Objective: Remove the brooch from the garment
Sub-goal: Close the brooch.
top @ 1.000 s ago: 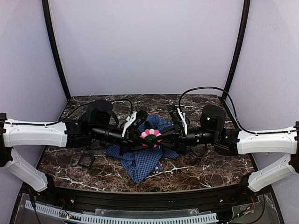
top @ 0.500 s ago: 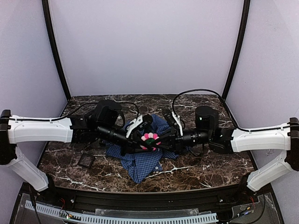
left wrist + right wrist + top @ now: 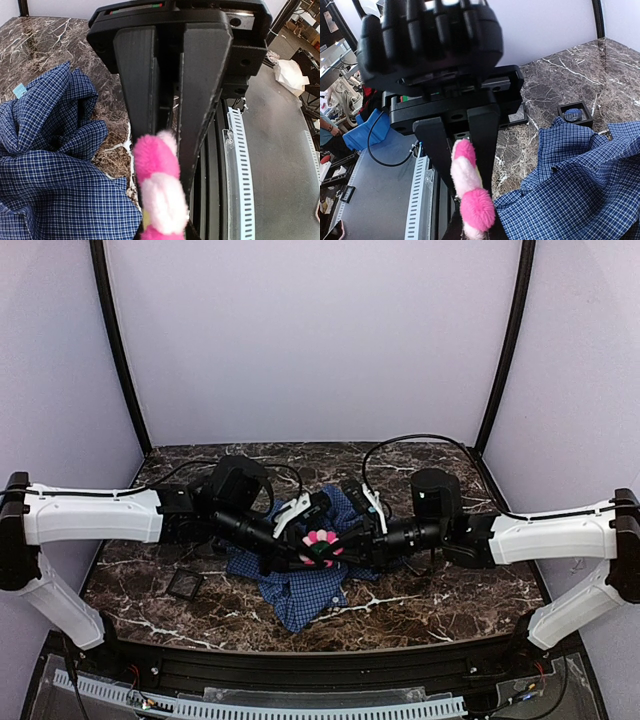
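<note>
The brooch (image 3: 320,540), a fluffy pink and pale-pink flower, hangs above the table between my two gripper tips. My left gripper (image 3: 306,552) comes in from the left and my right gripper (image 3: 338,543) from the right, and both are shut on it. The left wrist view shows the brooch (image 3: 157,185) edge-on, clamped below the right gripper's fingers (image 3: 200,75). In the right wrist view the brooch (image 3: 470,185) sits under the left gripper's fingers (image 3: 482,135). The blue checked garment (image 3: 300,585) lies crumpled beneath. Whether the pin still catches the cloth is hidden.
A small black square tray (image 3: 185,585) sits on the marble table left of the garment, and another black square tray (image 3: 575,114) holds something round and blue. The garment's light-blue tag (image 3: 20,90) faces up. A black rail (image 3: 320,665) runs along the near edge.
Both arms have drawn in toward the middle and tilted, and the brooch has sunk slightly closer to the garment. Both grippers have stayed shut.
</note>
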Available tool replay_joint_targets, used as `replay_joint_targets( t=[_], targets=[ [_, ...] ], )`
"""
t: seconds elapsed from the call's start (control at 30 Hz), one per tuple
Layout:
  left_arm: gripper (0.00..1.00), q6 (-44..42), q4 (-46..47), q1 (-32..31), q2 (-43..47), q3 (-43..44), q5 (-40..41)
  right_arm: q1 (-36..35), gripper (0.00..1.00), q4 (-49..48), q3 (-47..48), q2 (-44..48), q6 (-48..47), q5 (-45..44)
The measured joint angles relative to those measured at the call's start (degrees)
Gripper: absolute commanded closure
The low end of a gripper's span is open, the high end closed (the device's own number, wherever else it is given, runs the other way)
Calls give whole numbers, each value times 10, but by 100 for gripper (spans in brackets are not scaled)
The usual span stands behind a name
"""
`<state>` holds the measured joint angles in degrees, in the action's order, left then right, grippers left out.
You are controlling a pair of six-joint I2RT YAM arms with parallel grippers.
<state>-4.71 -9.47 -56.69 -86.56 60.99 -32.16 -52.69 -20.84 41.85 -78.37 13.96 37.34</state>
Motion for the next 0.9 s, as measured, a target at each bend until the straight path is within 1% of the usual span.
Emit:
replay_joint_targets(
  t=[0.2, 0.27, 0.4, 0.43, 0.47, 0.5, 0.53, 0.57, 0.6, 0.63, 0.67, 0.77, 0.8, 0.87, 0.9],
  targets=[
    [99, -5, -23, 2, -14, 15, -1, 1, 100, 12, 3, -5, -1, -1],
    [95, -8, -24, 2, -15, 16, -1, 2, 100, 13, 3, -3, 0, -2],
    [78, -12, -9, 2, -14, 16, 5, 2, 100, 16, -1, 13, 2, -19],
    [76, -12, 0, 2, -14, 16, 9, 2, 100, 15, -2, 18, 5, -29],
    [68, -14, 14, 2, -11, 14, 16, 1, 100, 12, -2, 23, 10, -39],
    [65, -16, 31, 2, -6, 8, 21, 1, 100, 6, -3, 29, 16, -47],
    [56, -17, 53, 0, 0, 1, 28, 0, 100, -4, -5, 33, 22, -56],
    [52, -19, 72, -3, 8, -7, 33, -2, 100, -10, -6, 37, 27, -61],
    [44, -21, 92, -6, 18, -17, 38, -2, 100, -20, -9, 42, 32, -68],
    [40, -21, 107, -10, 31, -27, 43, -3, 100, -27, -11, 46, 37, -72],
    [32, -23, 121, -12, 43, -38, 50, -4, 100, -34, -14, 50, 41, -75],
    [19, -24, 145, -14, 78, -66, 67, -3, 100, -40, -19, 57, 50, -83],
    [13, -25, 150, -14, 91, -77, 73, -1, 100, -41, -21, 58, 52, -87],
    [6, -26, 158, -13, 116, -99, 85, 0, 100, -41, -24, 59, 57, -92],
    [5, -27, 159, -13, 127, -107, 90, 1, 100, -41, -25, 59, 59, -94]
  ],
)
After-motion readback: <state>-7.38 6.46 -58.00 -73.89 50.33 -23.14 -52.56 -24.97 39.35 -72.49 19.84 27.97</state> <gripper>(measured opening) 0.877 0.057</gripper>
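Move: Pinched between the facing fingertips, the brooch sits about 1 cm ahead of the left hand's point and 1 cm to its right, at about the same height. From the right hand it lies some 1 cm left and level with it both fore-aft and in height. Beneath is the garment, its middle roughly 5 cm ahead of the left hand, 2 cm left and 16 cm down. A flat black tray lies about 27 cm left of that hand, level fore-aft and 19 cm below. Letting go of the brooch, the left hand first sinks barely half a centimetre, then spreads its fingers wide while rising about 6 cm, finally backing some 3 cm left, its fingertips tilting up and the wrist rolling about 15 degrees. The right hand keeps its pinch and carries the brooch about 3 cm up, a little forward and right, swinging some 10 degrees clockwise. ##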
